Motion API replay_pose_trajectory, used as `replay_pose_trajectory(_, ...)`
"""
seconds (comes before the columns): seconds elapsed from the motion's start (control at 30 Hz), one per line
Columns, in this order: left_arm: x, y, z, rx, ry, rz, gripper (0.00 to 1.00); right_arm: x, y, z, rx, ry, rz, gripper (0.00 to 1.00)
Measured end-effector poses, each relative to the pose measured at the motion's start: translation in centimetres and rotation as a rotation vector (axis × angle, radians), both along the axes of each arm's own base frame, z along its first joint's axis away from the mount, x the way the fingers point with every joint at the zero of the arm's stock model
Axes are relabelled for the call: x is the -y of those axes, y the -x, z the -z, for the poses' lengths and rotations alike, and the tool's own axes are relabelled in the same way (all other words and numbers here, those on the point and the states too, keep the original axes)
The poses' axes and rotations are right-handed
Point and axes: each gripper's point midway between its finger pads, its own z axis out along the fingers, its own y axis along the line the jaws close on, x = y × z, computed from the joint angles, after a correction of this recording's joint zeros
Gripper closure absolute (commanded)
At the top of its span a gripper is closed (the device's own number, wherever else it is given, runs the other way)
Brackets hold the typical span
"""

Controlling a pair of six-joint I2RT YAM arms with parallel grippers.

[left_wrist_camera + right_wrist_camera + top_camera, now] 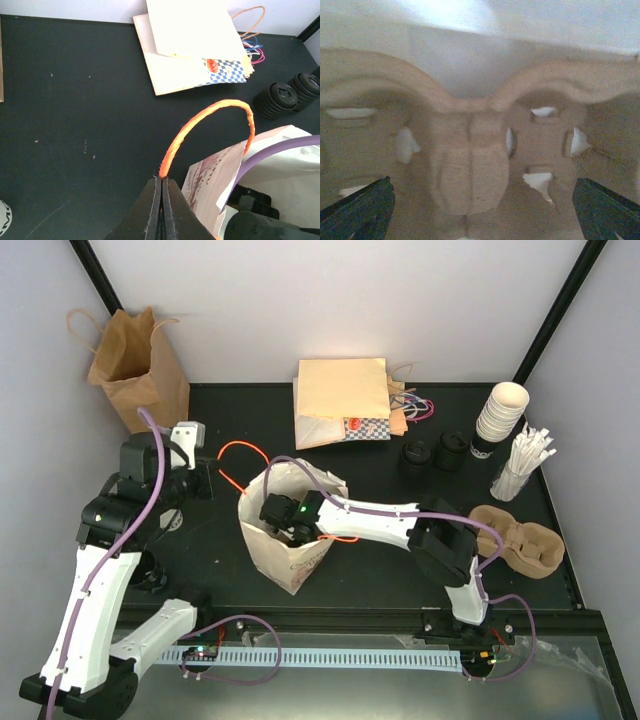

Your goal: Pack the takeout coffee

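Observation:
A white paper bag (290, 565) stands open mid-table. My left gripper (210, 480) is shut on the bag's orange handle (240, 448). In the left wrist view the jaws (163, 182) pinch the end of the handle (210, 112) beside the bag's wall (220, 180). My right gripper (285, 525) reaches down inside the bag. In the right wrist view it is open (480, 200), its fingers (365, 205) wide apart, with a brown cardboard cup carrier (470, 165) close in front between them. No lidded cream cup shows in any view.
A brown bag (140, 365) stands back left. A flat stack of paper bags (345, 400) lies at the back. Black lids (432, 453), stacked lidless cups (500, 410), white stirrers (520, 465) and another cardboard carrier (520, 540) are at the right.

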Motion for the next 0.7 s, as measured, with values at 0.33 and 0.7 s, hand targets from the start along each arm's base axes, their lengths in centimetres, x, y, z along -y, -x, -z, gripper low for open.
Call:
replay_pose_trajectory(0.33, 1.7, 0.8, -0.2, 0.003, 0.050, 0.102, 0.64, -0.2, -0.5, -5.4, 0.061, -0.088, 0.020, 0.00)
replay_pose_trajectory(0.7, 4.1, 2.8, 0.8, -0.035, 0.146, 0.233, 0.45, 0.0, -0.7, -6.5, 0.074, -0.085, 0.028, 0.13)
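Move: The left gripper, shut, still pinches the orange handle, whose loop has its middle about 4 cm to its right and level ahead. The takeout bag's middle is some 11 cm right, 5 cm back and 20 cm below. Inside the bag, the already-open right gripper has the cup carrier straight beneath it, about 2 cm down; from that hand the second carrier lies some 43 cm right, level ahead, at about the carrier's height. Lift the open right gripper some 6 cm straight up off the cup carrier, quickly at first, easing off well before the end. Meanwhile open the left gripper about halfway to let go of the orange handle, and carry it about 4 cm right and 3 cm back towards the bag, turning clockwise. ##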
